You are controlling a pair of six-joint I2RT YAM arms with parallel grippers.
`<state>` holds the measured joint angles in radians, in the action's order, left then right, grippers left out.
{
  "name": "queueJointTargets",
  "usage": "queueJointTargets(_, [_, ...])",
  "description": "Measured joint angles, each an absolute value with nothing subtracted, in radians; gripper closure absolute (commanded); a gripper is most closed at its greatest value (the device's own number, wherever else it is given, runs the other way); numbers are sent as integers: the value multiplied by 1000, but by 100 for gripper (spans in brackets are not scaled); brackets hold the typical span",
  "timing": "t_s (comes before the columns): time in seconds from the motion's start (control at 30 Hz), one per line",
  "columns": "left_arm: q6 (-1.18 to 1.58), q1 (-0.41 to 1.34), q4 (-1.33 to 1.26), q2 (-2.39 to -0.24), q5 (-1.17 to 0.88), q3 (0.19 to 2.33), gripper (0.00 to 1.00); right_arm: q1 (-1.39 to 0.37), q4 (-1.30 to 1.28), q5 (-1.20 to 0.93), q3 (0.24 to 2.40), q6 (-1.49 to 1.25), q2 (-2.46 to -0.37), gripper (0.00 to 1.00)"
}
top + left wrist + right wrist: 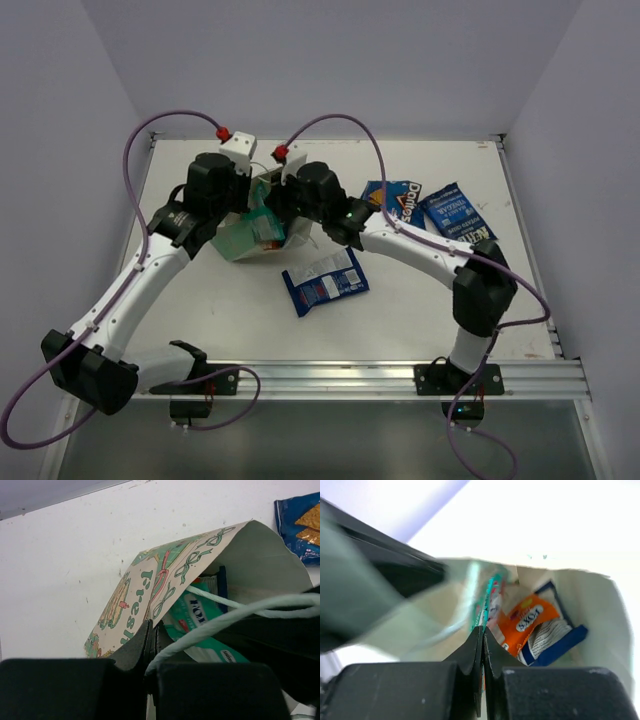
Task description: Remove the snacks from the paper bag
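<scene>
The paper bag point(238, 240) is tilted at mid-table, its mouth held up. My left gripper point(151, 631) is shut on the bag's printed rim point(135, 600), beside a white string handle point(225, 617). My right gripper point(483, 630) reaches into the mouth and is shut on the edge of a teal packet point(489, 597). Deeper inside the bag lie an orange packet point(527, 620) and a blue-and-white packet point(555, 640). Out on the table are the dark blue Doritos point(395, 200), a blue chip bag point(455, 212) and a blue-and-white packet point(325, 280).
Both arms meet over the bag at the table's far middle point(270, 200). The white table point(200, 330) is walled at the back and sides. A metal rail point(380, 378) runs along the near edge.
</scene>
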<state>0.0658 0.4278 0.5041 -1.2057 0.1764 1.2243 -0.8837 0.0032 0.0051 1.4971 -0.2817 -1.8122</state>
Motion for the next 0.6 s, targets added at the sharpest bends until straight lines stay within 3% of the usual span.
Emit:
queueJointTargets(0.4, [65,426,460,-1235,258,1211,100,-863,-109,44,1497,-289,-1494,100])
queueJointTargets(0.6, [59,408,441,-1283,337,1212,100,-722,-129,31,1345,-380,-1208,100])
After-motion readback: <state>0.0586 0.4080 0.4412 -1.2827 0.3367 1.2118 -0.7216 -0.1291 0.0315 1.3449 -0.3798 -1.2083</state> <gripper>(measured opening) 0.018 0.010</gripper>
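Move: I already have the green Fox's pack pinched in my right hand. The paper bag's middle is some 12 cm below that hand and 3 cm left. Beyond the open table to the right, the Doritos bag lies about 31 cm right, 12 cm ahead and 22 cm down; the blue-grey packet is 13 cm right, 10 cm back, equally low. From my left hand, the paper bag is about 15 cm below and 2 cm right; the Doritos bag is roughly 36 cm right, 12 cm ahead. I draw the green pack up out of the paper bag's mouth with my right hand, steeply at first and then sweeping fast to the right over the open table, about 18 cm up and 16 cm right in all, easing back a little as the wrist turns. My shut left fingers keep their pinch on the paper bag's rim and carry it about 4 cm left and forward, sinking slightly. ##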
